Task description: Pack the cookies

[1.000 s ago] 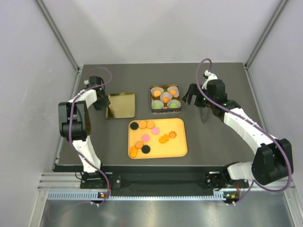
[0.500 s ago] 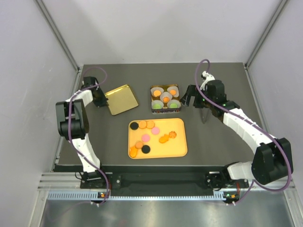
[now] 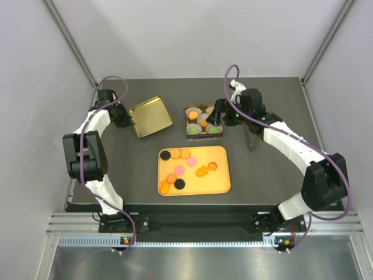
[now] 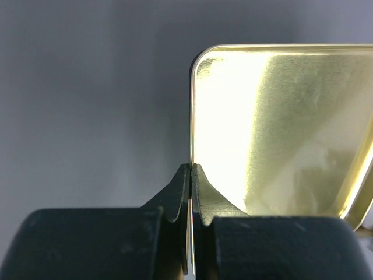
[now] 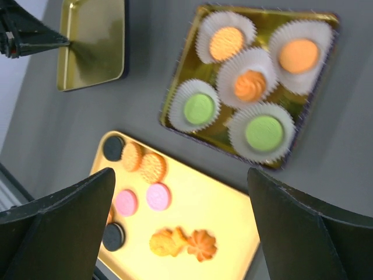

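Several loose cookies [image 3: 179,169] [image 5: 157,196], orange, pink and black, lie on a yellow tray [image 3: 220,175] [image 5: 221,204]. More cookies sit in white paper cups inside a square gold tin [image 3: 204,133] [image 5: 268,13]. The tin's gold lid [image 3: 150,116] [image 4: 280,128] stands tilted to the tin's left. My left gripper [image 3: 124,119] [image 4: 191,169] is shut on the lid's left edge. My right gripper [image 3: 217,115] [image 5: 179,175] hangs open above the tin's right side, holding nothing, and looks down on the tin and tray.
The dark tabletop [image 3: 268,175] is walled by grey panels on three sides. A narrow object lies on the table to the right of the tin.
My left gripper shut on the lid's edge and moved it up and back, turning it. My right arm swung left from beside the tin to over it.
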`<state>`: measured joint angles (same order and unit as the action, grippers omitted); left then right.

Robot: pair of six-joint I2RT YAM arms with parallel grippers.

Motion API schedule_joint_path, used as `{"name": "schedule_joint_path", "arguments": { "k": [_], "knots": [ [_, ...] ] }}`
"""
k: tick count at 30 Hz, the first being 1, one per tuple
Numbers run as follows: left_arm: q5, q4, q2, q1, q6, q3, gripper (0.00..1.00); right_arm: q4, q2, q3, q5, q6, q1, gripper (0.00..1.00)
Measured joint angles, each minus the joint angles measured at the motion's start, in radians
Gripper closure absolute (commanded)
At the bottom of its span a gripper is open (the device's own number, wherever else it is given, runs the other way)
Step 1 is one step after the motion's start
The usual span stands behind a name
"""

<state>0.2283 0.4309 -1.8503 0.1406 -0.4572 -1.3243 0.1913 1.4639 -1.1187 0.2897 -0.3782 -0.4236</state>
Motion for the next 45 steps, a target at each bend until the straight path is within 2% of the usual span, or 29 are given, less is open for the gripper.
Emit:
{"name": "schedule_joint_path", "arguments": {
  "k": [6,12,16,28,31,34,37,38,43,44,45],
  "knots": [
    [0.05,-0.005,0.13,-0.022,-0.014,0.01,1.0,0.003,0.124,-0.164,0.082,0.01,-0.02,0.1],
    [0.042,-0.003,0.193,-0.171,-0.004,0.011,1.0,0.004,0.227,-0.287,0.159,0.006,-0.022,0.12],
    [0.055,0.004,0.198,-0.254,-0.002,0.011,1.0,0.015,0.246,-0.306,0.183,-0.004,-0.028,0.13],
    [0.044,0.014,0.198,-0.373,-0.011,-0.016,1.0,0.019,0.298,-0.331,0.2,-0.035,-0.032,0.19],
    [0.043,0.014,0.198,-0.396,-0.016,-0.016,1.0,0.019,0.311,-0.331,0.206,-0.051,-0.032,0.26],
    [0.043,0.011,0.198,-0.413,-0.021,-0.016,1.0,0.018,0.314,-0.331,0.213,-0.07,-0.032,0.38],
    [0.039,0.009,0.198,-0.424,-0.024,-0.016,1.0,0.017,0.314,-0.331,0.222,-0.097,-0.029,0.52],
    [0.036,0.009,0.198,-0.426,-0.024,-0.016,1.0,0.017,0.314,-0.331,0.23,-0.109,-0.025,0.6],
    [0.035,-0.003,0.199,-0.435,-0.023,-0.016,1.0,0.013,0.314,-0.331,0.254,-0.151,-0.01,0.75],
    [0.035,-0.006,0.199,-0.436,-0.023,-0.016,1.0,0.013,0.314,-0.331,0.256,-0.158,-0.007,0.84],
    [0.035,-0.009,0.2,-0.436,-0.021,-0.016,0.94,0.013,0.314,-0.331,0.258,-0.165,-0.005,0.88]
  ]
}}
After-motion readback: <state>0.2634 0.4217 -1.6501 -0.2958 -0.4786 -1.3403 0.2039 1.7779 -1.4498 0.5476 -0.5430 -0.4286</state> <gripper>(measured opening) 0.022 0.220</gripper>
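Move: The box of cookies lies roughly 36 cm to the right of the left hand, about level with it and some 4 cm lower; the yellow tray is some 31 cm right and 23 cm back. The lid, already pinched by its left edge in the left hand, has its middle some 33 cm left of the open right hand, 4 cm ahead and 9 cm below. From the right hand, the box is about 7 cm left, 4 cm ahead and 12 cm down. The lid, still pinched by its left edge, is raised about 9 cm by the left hand and carried some 20 cm right towards the box, drawing slightly back while turning about 25 degrees clockwise. The right hand comes left about 7 cm and forward 4 cm to meet it, rising and then dipping partway back, then rolls slightly and closes most of the way around the lid's right edge. ##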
